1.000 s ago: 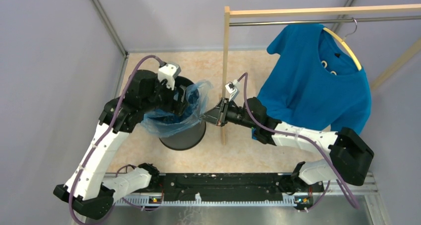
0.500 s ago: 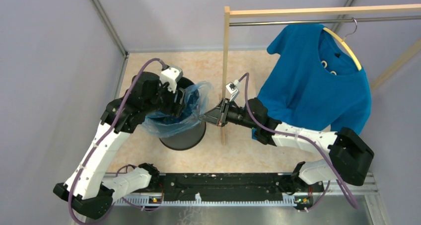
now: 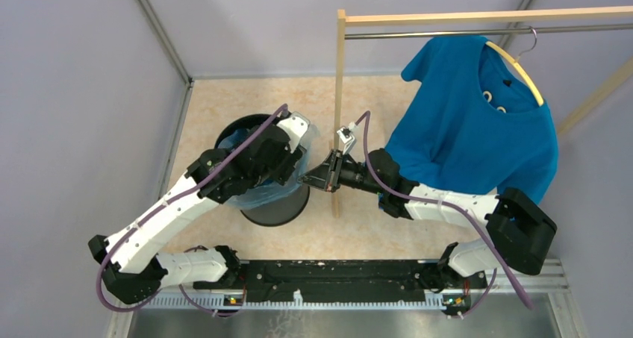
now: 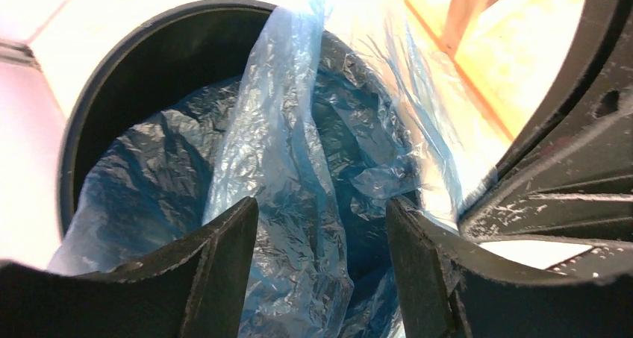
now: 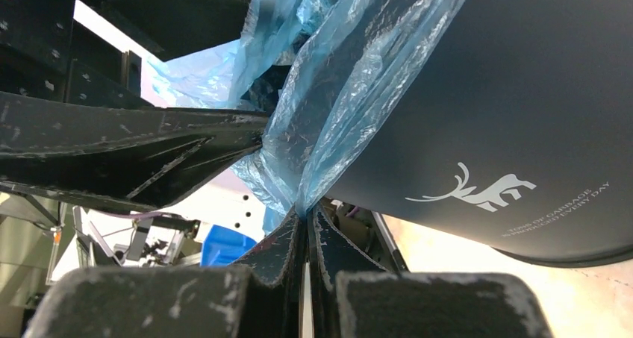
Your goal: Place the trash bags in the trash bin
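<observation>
The black trash bin [image 3: 282, 211] stands on the floor between my arms, and the light-blue trash bag [image 3: 254, 196] hangs inside it and over its near rim. My left gripper [image 3: 287, 166] hovers over the bin's right side. In the left wrist view it [image 4: 321, 204] is open, its fingers [image 4: 224, 256] astride a loose fold of the bag [image 4: 276, 144] inside the bin [image 4: 112, 77]. My right gripper [image 3: 307, 177] is shut on the bag's edge just outside the right rim. In the right wrist view the gripper [image 5: 306, 211] pinches the stretched bag [image 5: 351, 77] beside the bin wall [image 5: 522, 92] and its white mark [image 5: 478, 192].
A wooden rack post [image 3: 338, 114] stands just behind my right gripper. A blue T-shirt [image 3: 478, 121] hangs on the rack at the right. Grey walls close in the left and back. The arms' mounting rail [image 3: 328, 278] runs along the near edge.
My left arm has turned its gripper while staying over the bin's right side, close to my right gripper. The right gripper has kept its grip in place.
</observation>
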You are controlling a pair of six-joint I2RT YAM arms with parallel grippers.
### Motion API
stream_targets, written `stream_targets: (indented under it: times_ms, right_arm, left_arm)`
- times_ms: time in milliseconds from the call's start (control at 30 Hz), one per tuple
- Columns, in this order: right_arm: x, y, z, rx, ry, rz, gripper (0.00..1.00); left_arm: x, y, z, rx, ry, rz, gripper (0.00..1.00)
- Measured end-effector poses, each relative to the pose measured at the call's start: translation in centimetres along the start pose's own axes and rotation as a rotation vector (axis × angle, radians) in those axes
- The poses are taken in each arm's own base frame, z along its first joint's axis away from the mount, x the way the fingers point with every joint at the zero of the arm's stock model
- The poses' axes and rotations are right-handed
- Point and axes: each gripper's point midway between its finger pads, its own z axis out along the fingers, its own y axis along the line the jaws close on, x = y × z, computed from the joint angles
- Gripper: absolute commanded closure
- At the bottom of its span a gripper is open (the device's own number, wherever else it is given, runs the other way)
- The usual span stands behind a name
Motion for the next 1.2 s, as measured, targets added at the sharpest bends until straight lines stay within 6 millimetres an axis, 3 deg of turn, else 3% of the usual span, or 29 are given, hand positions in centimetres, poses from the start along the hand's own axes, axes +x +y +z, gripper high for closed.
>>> stream_targets:
  times_ms: [300,367,533,667,800,967,1200]
  right_arm:
    - [0.5,-0.6,-0.3,0.003,0.006,0.004,1.0]
    - [0.6,-0.6,-0.3,0.003,0.006,0.009,1.0]
    - [0.5,-0.5,-0.3,-0.003,0.006,0.009,1.0]
    - [0.5,-0.5,-0.4,-0.008,0.002,0.007,1.0]
    - [0.8,-0.8,-0.6,-0.009,-0.001,0.007,1.0]
    - [0.9,-1.3,-0.8,0.0,-0.001,0.009,1.0]
    - [0.5,-1.6,-0.9,0.008,-0.008,0.008,1.0]
  left_arm:
    - [-0.1,1.8,-0.1,-0.147,-0.006,-0.014,0.41]
    - [0.0,1.8,-0.1,-0.151,-0.003,-0.022,0.48]
    - [0.1,2.2,-0.2,-0.176,-0.001,-0.037,0.78]
    - [-0.6,3.1,-0.2,-0.23,-0.013,-0.032,0.89]
    - [-2.8,4.5,0.2,-0.289,-0.055,-0.044,0.96]
    - [-6.0,8.8,2.8,-0.405,-0.064,-0.085,1.0]
    - [-5.8,13.2,7.8,-0.512,0.029,-0.044,0.94]
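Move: The trash bag's loose fold hangs between the left hand's open fingers, about 1 cm ahead of its hand point, 2 cm left and 1 cm below. The bin under it is centred roughly 4 cm ahead, 7 cm left and 17 cm below; the right gripper, already holding the bag's right edge, sits 2 cm back, 4 cm right and 3 cm lower. From the right hand the loose fold is about 4 cm ahead, 6 cm left and 2 cm up. Easing a couple of centimetres left and a little forward first, the left hand closes its wide-open fingers on the bag's loose fold. It then sweeps the pinched plastic forward about 14 cm towards the bin's far side, arching up some 4 cm before dipping, while the wrist turns roughly 25 degrees counter-clockwise. The right hand keeps its pinch on the bag's right edge, nearly in place. ##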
